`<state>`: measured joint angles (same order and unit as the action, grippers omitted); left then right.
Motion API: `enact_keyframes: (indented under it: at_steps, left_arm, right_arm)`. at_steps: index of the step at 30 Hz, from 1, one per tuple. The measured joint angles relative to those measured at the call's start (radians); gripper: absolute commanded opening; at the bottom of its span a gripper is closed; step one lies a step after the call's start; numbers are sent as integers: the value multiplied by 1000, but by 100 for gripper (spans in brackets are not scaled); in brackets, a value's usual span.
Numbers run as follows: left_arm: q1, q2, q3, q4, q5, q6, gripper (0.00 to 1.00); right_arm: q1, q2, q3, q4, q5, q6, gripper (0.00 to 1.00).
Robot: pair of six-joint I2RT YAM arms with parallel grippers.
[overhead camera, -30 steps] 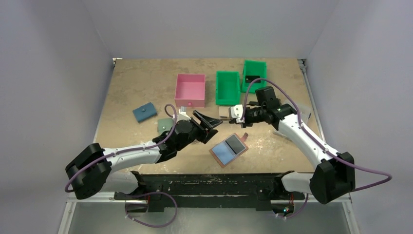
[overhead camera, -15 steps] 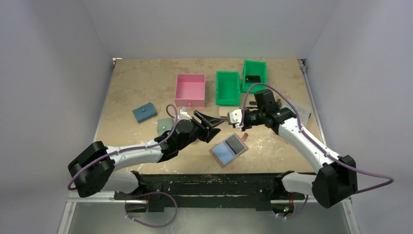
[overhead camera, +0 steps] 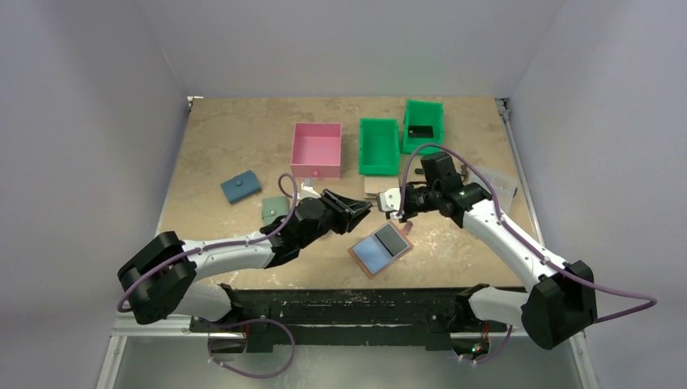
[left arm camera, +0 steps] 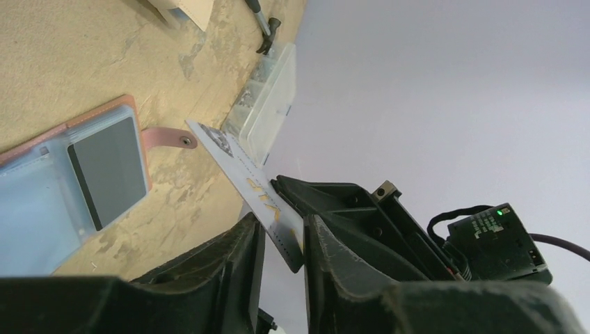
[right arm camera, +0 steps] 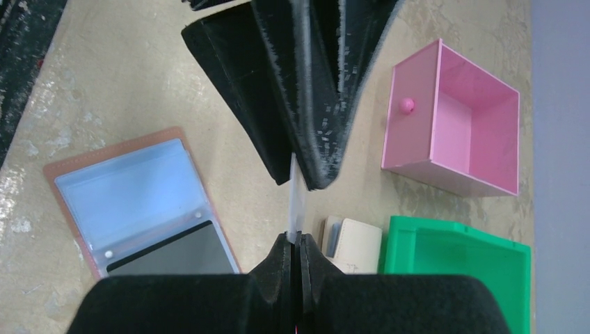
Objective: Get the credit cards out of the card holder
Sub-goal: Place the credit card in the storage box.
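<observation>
The card holder lies open on the table, terracotta outside with light blue sleeves. A black credit card sits in its right sleeve, also seen in the left wrist view. Above it my right gripper is shut on one end of the pale grey credit card, holding it in the air. The card's other end reaches in between the fingers of my left gripper. Those jaws stand narrow, with a gap still showing beside the card.
A pink box and two green bins stand behind the grippers. A beige wallet lies under the right gripper. A blue wallet and a sage green wallet lie left, a clear plastic box right.
My right gripper brought the grey card leftward and my left gripper moved right to meet it. The left jaws have narrowed around the card's free end.
</observation>
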<state>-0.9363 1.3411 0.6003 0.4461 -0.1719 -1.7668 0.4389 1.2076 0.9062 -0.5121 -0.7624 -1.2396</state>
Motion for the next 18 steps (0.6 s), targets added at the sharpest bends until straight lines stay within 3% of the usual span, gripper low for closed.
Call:
enact_keyframes:
  at_steps: [3,8,10,14,16,18]
  left_arm:
    - [0,11,1,7,2,-11,1]
    - [2,23,3,26,6,-23,0]
    - [3,26,3,36,8,-22,0]
    - [6,27,-2,44,11,8,0]
    - [10,26,-6,46,8,45,0]
    - [14,18,-10,33,0,113,0]
  right_arm:
    - [3,0,-2,4,18,-6,6]
    - [5,-6,-15,11,34,-21,13]
    - [5,-10,-15,13,39,-24,27]
    - [5,-21,-15,10,38,-9,69]
    - [-1,-23,-11,-5,21,10,81]
    - [-31,-22,11,-56,-32,16,86]
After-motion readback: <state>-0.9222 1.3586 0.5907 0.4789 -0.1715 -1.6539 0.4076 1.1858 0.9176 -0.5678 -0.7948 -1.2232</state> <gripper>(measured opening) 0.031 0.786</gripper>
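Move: The credit card hangs between the two grippers: its middle is about 2 cm ahead and 2 cm right of the left hand, just below it, and some 2 cm left and 1 cm ahead of the right hand that holds it. From the left hand, the open card holder lies roughly 5 cm back, 2 cm right; the closed cream holder 10 cm ahead, 2 cm right; the nearer green box 20 cm ahead, 3 cm right, all some 16 cm below. The left fingers, already around the card's near end, shut on it and pinch it while that hand stays almost in place, tilting only some 5 degrees at the close. Once they are shut, the right fingers open wide and let go of the card, and the right hand starts drawing back to the right, about 1 cm. ##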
